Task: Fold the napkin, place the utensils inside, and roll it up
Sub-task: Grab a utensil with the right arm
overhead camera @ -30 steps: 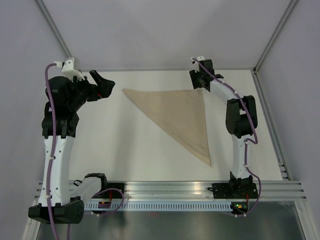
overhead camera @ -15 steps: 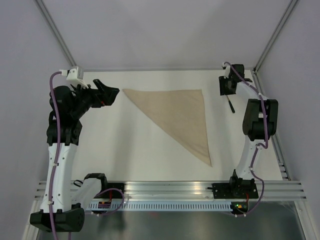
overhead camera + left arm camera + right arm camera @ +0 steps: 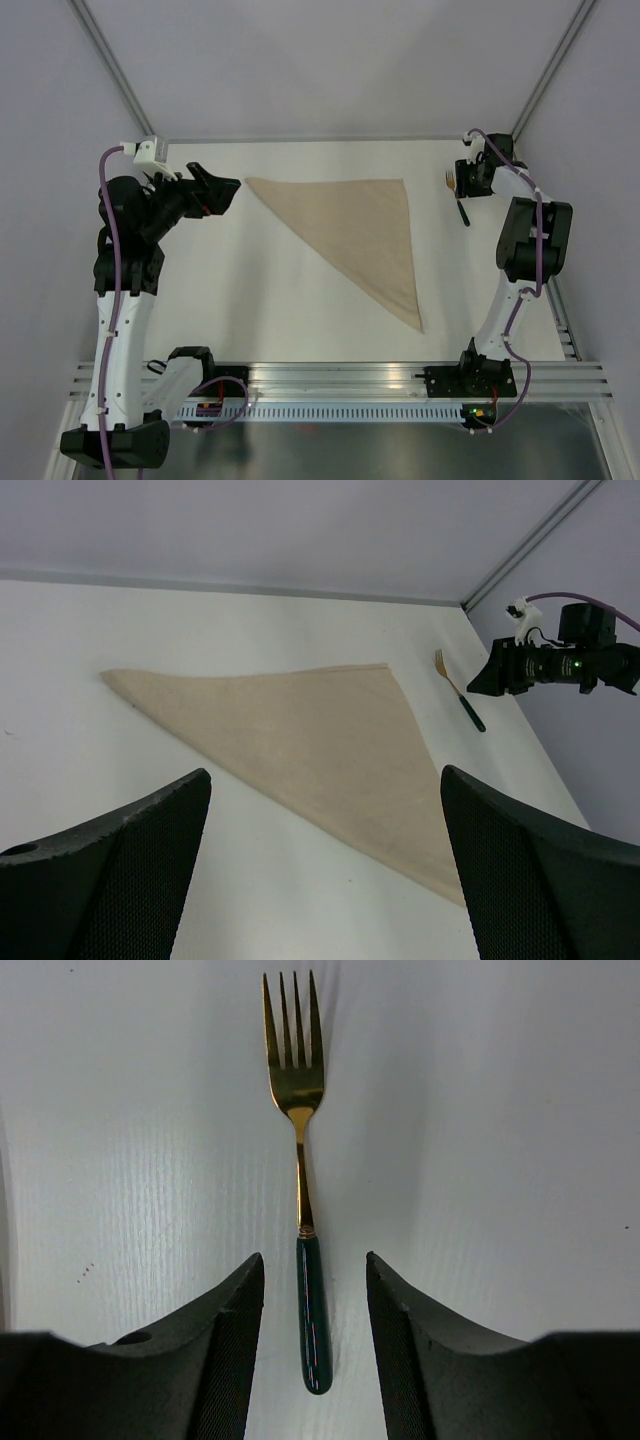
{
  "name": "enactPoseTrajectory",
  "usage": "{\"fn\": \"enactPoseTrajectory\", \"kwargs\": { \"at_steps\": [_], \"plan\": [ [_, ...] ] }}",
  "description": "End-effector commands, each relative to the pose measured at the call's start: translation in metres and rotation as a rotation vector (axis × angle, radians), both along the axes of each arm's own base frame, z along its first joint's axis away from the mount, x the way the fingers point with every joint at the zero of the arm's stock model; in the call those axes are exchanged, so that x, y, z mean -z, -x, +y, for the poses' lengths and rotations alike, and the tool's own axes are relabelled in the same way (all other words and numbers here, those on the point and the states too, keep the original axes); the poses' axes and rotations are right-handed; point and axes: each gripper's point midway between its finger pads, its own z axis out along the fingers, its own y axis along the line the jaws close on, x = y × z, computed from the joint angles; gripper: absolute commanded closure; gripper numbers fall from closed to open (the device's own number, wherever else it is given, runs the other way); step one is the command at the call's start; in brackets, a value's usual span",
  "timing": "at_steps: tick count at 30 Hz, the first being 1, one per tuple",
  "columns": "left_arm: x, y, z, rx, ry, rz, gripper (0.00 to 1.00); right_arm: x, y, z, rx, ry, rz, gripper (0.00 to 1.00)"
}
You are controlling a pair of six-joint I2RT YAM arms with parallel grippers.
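The napkin (image 3: 365, 230) lies folded into a beige triangle mid-table, also seen in the left wrist view (image 3: 300, 735). One utensil shows: a fork (image 3: 459, 200) with gold tines and a dark green handle, flat on the table right of the napkin. My right gripper (image 3: 468, 183) hovers over it. In the right wrist view the handle (image 3: 312, 1310) runs between the two fingers with a gap on each side, so the right gripper (image 3: 312, 1260) is open and holds nothing. My left gripper (image 3: 215, 188) hangs wide open left of the napkin's left corner, empty (image 3: 325, 774).
White walls close off the far and side edges of the table. A metal rail (image 3: 340, 375) with the arm bases runs along the near edge. The right arm (image 3: 560, 665) shows in the left wrist view, close to the back right corner.
My right arm has swung from the napkin's upper right corner out to the fork at the far right, jaws narrowing slightly. My left arm barely moved.
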Motion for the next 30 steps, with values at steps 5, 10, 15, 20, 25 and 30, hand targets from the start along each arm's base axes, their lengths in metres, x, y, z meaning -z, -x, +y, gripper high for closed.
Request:
{"fn": "enactPoseTrajectory", "kwargs": {
  "at_steps": [5, 10, 15, 20, 25, 30],
  "plan": [
    [-0.010, 0.001, -0.005, 0.025, 0.025, -0.030, 0.00, 0.014, 0.006, 0.002, -0.022, 0.004, 0.053, 0.52],
    [-0.009, 0.000, -0.005, 0.025, 0.027, -0.026, 0.00, 0.027, 0.010, 0.005, -0.050, -0.008, 0.088, 0.55],
    [-0.009, -0.001, -0.005, 0.027, 0.029, -0.022, 0.00, 0.040, 0.016, 0.005, -0.055, -0.003, 0.126, 0.59],
    [-0.008, -0.002, -0.006, 0.030, 0.032, -0.018, 0.00, 0.049, 0.023, 0.004, -0.056, 0.005, 0.153, 0.62],
    [-0.007, -0.003, -0.006, 0.033, 0.035, -0.010, 0.00, 0.055, 0.029, 0.003, -0.061, 0.010, 0.178, 0.66],
    [-0.008, -0.002, -0.008, 0.043, 0.040, -0.010, 0.00, 0.056, 0.034, 0.004, -0.067, 0.010, 0.185, 0.78]
  ]
}}
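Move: The fork lies just under the right hand: its middle is about 4 cm below the fingertips, some 1 cm ahead and 1 cm to the left, with the tines pointing away and the dark handle coming back towards the base. The half-folded napkin is its only neighbour, its middle roughly 31 cm to the right hand's left and 9 cm back. From the left hand the fork is about 52 cm to the right, 21 cm ahead and 36 cm below. The right hand sinks about 4 cm onto the fork, easing back some 1.5 cm towards the base as it goes so that the fingertips come down around the front end of the dark handle, just behind the metal neck, while the wrist tips the fingers about 5 degrees further down. Its fingers narrow gradually from half open on the way and then, with the hand standing still at table height, keep closing to about a quarter open, bringing the two tips up against the handle's sides in a beginning pinch. ##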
